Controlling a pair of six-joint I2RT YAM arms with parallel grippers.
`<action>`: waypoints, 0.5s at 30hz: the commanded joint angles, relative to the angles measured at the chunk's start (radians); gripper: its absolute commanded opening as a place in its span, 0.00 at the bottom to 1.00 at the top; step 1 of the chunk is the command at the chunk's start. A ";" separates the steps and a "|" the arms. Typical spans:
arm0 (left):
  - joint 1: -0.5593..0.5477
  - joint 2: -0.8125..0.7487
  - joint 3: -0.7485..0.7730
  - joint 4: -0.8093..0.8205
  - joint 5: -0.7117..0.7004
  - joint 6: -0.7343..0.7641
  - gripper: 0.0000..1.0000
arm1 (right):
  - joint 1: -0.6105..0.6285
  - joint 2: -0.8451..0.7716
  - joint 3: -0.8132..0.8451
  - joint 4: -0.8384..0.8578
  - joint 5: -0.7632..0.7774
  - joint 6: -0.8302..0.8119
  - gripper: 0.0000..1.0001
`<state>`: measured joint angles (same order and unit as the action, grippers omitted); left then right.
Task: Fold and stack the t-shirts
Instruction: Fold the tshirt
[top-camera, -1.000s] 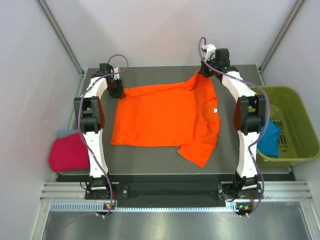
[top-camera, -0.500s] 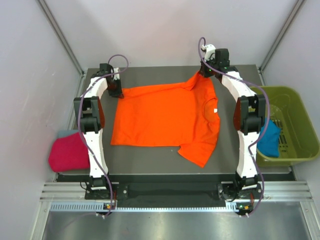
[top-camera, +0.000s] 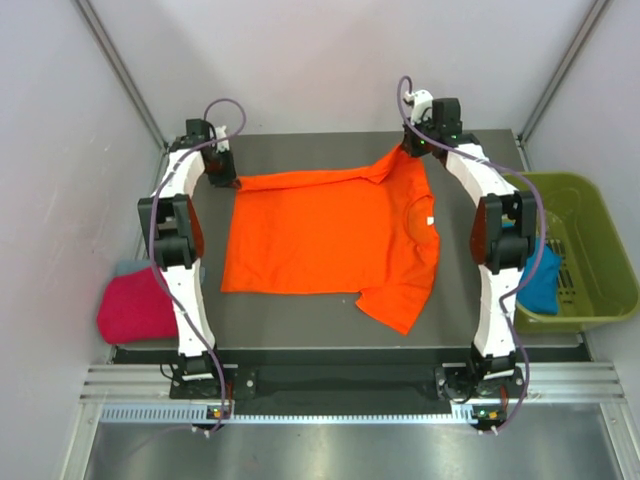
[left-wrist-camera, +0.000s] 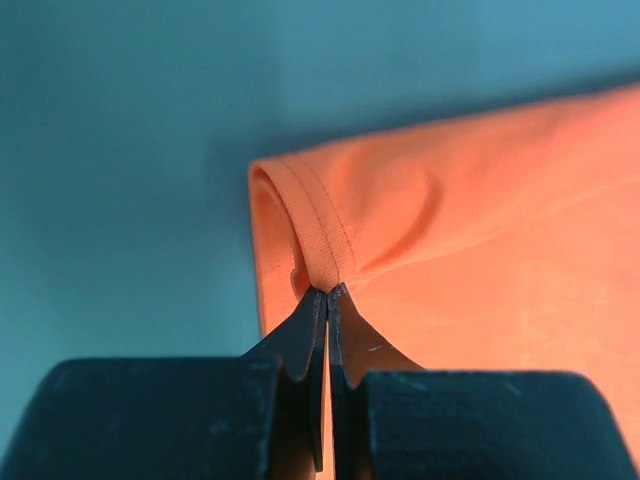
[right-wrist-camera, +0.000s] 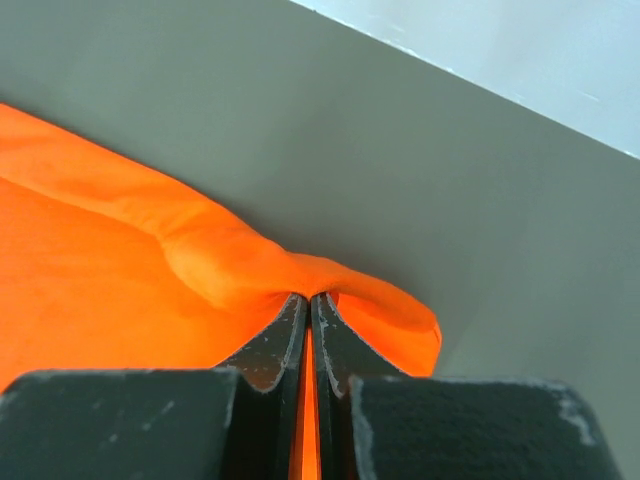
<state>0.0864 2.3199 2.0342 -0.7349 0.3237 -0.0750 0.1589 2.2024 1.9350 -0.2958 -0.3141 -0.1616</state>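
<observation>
A bright orange t-shirt (top-camera: 330, 235) lies spread on the dark table, its collar with a small white tag to the right. My left gripper (top-camera: 228, 182) is shut on the shirt's far left hem corner (left-wrist-camera: 320, 245), the cloth pinched between its fingertips. At the far right my right gripper (top-camera: 412, 148) is shut on the bunched sleeve (right-wrist-camera: 300, 270). A magenta-pink t-shirt (top-camera: 135, 305) lies folded left of the table on a grey-blue one (top-camera: 130, 267). A teal-blue t-shirt (top-camera: 540, 275) lies in the bin.
An olive-green plastic bin (top-camera: 590, 250) stands off the table's right edge. White walls with metal rails close in the back and sides. The arm bases sit at the near edge, by a metal rail.
My left gripper has closed on the orange shirt's far left corner and moved it slightly back and to the left. The right arm has stayed put.
</observation>
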 joint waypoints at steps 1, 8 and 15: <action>0.026 -0.097 0.055 -0.024 0.043 0.018 0.00 | -0.005 -0.138 -0.045 0.004 -0.002 -0.030 0.00; 0.030 -0.134 0.064 -0.070 0.107 0.029 0.00 | -0.009 -0.277 -0.214 -0.020 -0.020 -0.042 0.00; 0.030 -0.160 0.078 -0.156 0.153 0.061 0.00 | -0.002 -0.424 -0.361 -0.040 -0.052 -0.013 0.00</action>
<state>0.1158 2.2383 2.0670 -0.8337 0.4248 -0.0460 0.1543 1.8881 1.6161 -0.3431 -0.3347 -0.1833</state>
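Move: The left fingers already hold the orange t-shirt's far hem corner; its near hem corner lies about 34 cm straight back and some 4 cm below. The folded red shirt sits roughly 36 cm back and 20 cm left of that hand. The right hand already pinches the cloth of the far sleeve; the near sleeve is about 43 cm back, 6 cm left and 13 cm below, and the neck hole some 19 cm back, 4 cm right, 12 cm below. Still pinching the orange cloth with shut fingers, both hands raise the far side. The right draws its piece back towards the near sleeve by about 8 cm, rising nearly 3 cm; the left lifts the hem corner mostly straight up, about 5 cm, easing back slightly at the end, with its wrist barely turning. ##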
